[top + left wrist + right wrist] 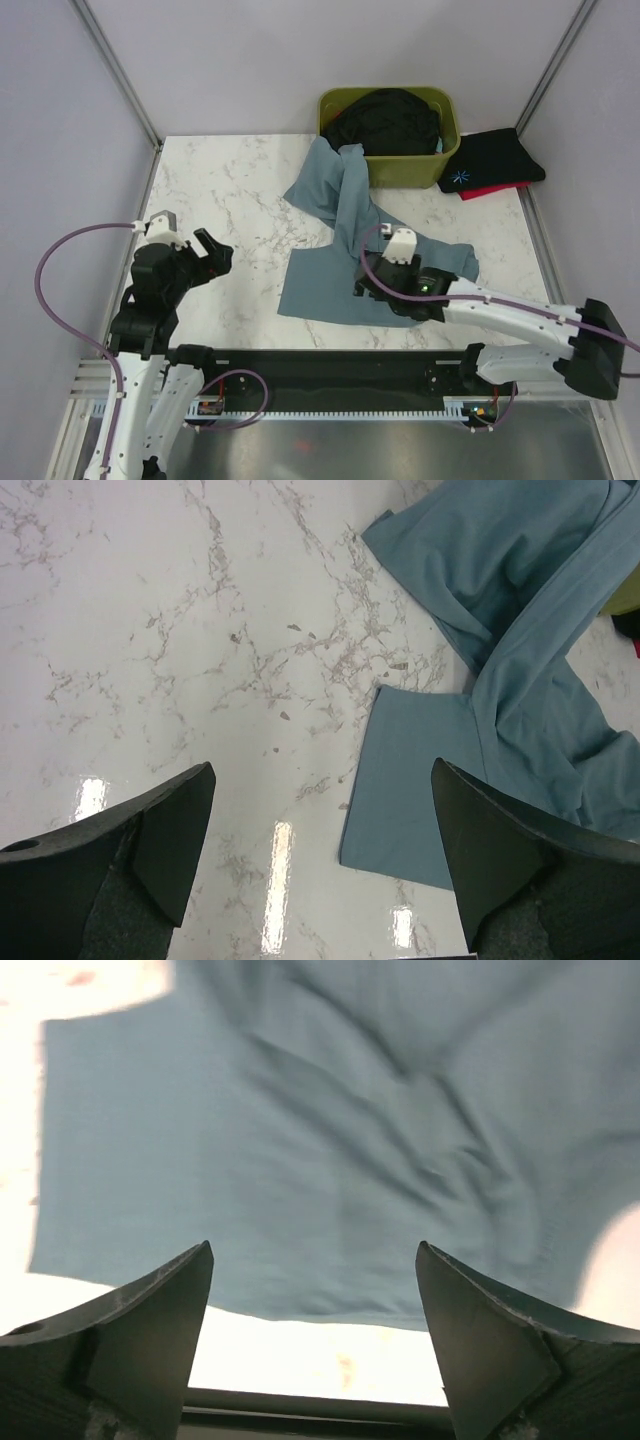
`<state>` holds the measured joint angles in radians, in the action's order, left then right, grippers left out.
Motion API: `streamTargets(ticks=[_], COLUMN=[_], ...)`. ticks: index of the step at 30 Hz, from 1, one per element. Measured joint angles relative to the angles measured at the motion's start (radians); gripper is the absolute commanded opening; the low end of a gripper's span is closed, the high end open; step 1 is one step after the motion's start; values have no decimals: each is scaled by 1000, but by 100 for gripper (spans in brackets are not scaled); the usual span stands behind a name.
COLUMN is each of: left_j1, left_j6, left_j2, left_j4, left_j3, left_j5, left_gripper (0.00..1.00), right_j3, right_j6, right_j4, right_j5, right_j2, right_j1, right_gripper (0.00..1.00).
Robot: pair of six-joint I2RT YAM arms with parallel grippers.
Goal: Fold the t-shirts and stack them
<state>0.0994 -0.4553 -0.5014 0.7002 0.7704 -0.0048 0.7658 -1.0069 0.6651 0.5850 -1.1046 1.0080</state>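
A large teal-blue t-shirt [325,285] lies crumpled on the marble table, one part trailing up to the bin. My right gripper [372,290] hovers open over its near hem; in the right wrist view the gripper [315,1310] has its jaws wide apart above the teal-blue t-shirt [300,1130], gripping nothing. My left gripper [215,252] stands open over bare table left of the shirt. The left wrist view shows that gripper [320,860] facing the shirt's corner [420,780]. A black t-shirt [385,118] fills the bin. A folded black t-shirt with blue print [495,160] lies on a red one [478,192].
The olive-green bin [445,110] stands at the back middle of the table. The folded pile sits at the back right, by the frame post. Bare marble [230,190] stretches over the left half. A black rail [330,365] runs along the near edge.
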Motion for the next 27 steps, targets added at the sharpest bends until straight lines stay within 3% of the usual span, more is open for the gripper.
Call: streamTargets(ticks=[6,16,27], left_j1=[0,-3,-4], left_j6=[0,0,0], left_j2=[-22,9,60], left_j4=[0,0,1], left_j3=[0,0,0], left_j5=[11,9,8], left_gripper=[96,96,96], right_j3=[323,643,761], right_j6=[98,233,264], right_j4=[-39,-125,-156], right_j5=[60,-23,-58], right_j2=[-359,-908,-1015], right_j1=[203,253,291], right_gripper=[94,93,91])
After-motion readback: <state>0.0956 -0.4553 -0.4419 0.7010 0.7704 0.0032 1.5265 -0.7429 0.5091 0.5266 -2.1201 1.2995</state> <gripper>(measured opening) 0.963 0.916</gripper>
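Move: The blue-grey t-shirt's near-left corner is my right hand's target, about 28 cm to its left, some 3 cm back and 9 cm below. The shirt's other left-hand corner, at the far end of that edge, is roughly 25 cm left and 13 cm ahead of my right hand. The green bin stands about 38 cm straight ahead of it. From my left hand, the near-left corner lies some 13 cm right, 4 cm back and 20 cm below. I swing my right hand back left, about 25 cm across and above the shirt, rising a touch before I sink about 11 cm towards the near-left corner. As I go, my wrist turns nearly 30 degrees counter-clockwise and its left side dips. My fingers stay wide open and come down flat-out low at the cloth, the left one by the corner, the right one over the shirt. ##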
